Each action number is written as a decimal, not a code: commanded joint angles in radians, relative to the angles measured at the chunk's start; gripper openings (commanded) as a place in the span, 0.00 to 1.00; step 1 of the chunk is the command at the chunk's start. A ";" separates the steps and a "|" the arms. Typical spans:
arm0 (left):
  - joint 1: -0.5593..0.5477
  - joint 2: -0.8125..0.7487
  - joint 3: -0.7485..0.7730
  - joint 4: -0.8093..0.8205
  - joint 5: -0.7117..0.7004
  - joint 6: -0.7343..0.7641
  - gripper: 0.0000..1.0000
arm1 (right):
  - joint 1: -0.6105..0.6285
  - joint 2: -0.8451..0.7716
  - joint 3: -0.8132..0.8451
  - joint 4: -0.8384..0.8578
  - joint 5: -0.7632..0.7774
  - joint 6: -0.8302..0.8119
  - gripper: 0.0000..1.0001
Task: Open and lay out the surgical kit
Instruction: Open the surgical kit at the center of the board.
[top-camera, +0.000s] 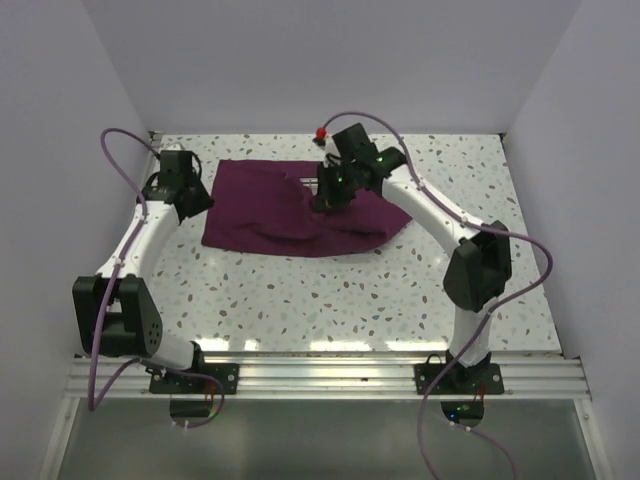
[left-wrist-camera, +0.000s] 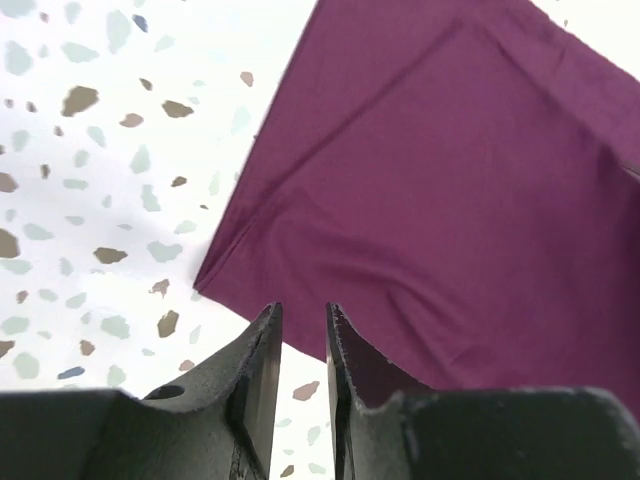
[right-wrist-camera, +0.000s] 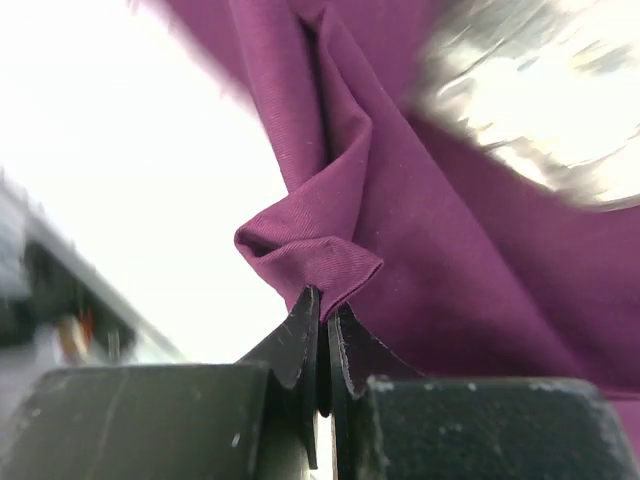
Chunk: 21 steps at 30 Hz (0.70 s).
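The surgical kit shows as a dark purple cloth (top-camera: 265, 210) lying rumpled on the speckled table, toward the back. My right gripper (top-camera: 328, 196) is over its upper middle, shut on a pinched fold of the cloth (right-wrist-camera: 420, 230), which bunches up just above the right gripper (right-wrist-camera: 325, 300). A blurred shiny steel surface (right-wrist-camera: 540, 80), probably the tray, shows past that fold. My left gripper (top-camera: 197, 203) hangs at the cloth's left edge. In the left wrist view the left gripper (left-wrist-camera: 303, 312) has a narrow gap between its jaws, nothing in it, just short of the cloth's near corner (left-wrist-camera: 450, 180).
A small red part (top-camera: 320, 131) sits on my right arm's wrist. White walls close in the table on the left, right and back. Bare speckled tabletop (top-camera: 330, 300) lies between the cloth and the arm bases.
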 joint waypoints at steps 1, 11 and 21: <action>0.009 -0.063 0.043 -0.044 -0.073 -0.040 0.27 | 0.176 -0.136 -0.223 -0.135 -0.064 -0.063 0.00; 0.009 -0.181 -0.055 -0.045 -0.158 -0.127 0.34 | 0.346 -0.460 -0.828 -0.258 0.116 0.073 0.00; -0.013 -0.175 -0.252 0.088 -0.001 -0.153 0.77 | 0.346 -0.464 -0.836 -0.344 0.260 0.170 0.82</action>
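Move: My right hand already grips the purple cloth flap, some 18 cm above the board. The near board edge, where the flap goes, lies about 30 cm back and 13 cm to its right; the instrument tray lies some 7 cm ahead, 2 cm left and 17 cm below. From my left hand the near-left cloth corner is about 5 cm back, 2 cm left and 14 cm down; the tray is 6 cm ahead, 25 cm right and 13 cm down. With shut fingers I sweep my right hand back nearly 30 cm, sinking and then swinging right as well, dragging the flap off the tray to the near board edge while the wrist tips down and rolls left side down; stopped there, I open and let go of the flap. Meanwhile my left hand rises slightly, draws back about 5 cm, sinks again and opens wide above the near-left cloth corner, without touching it. ##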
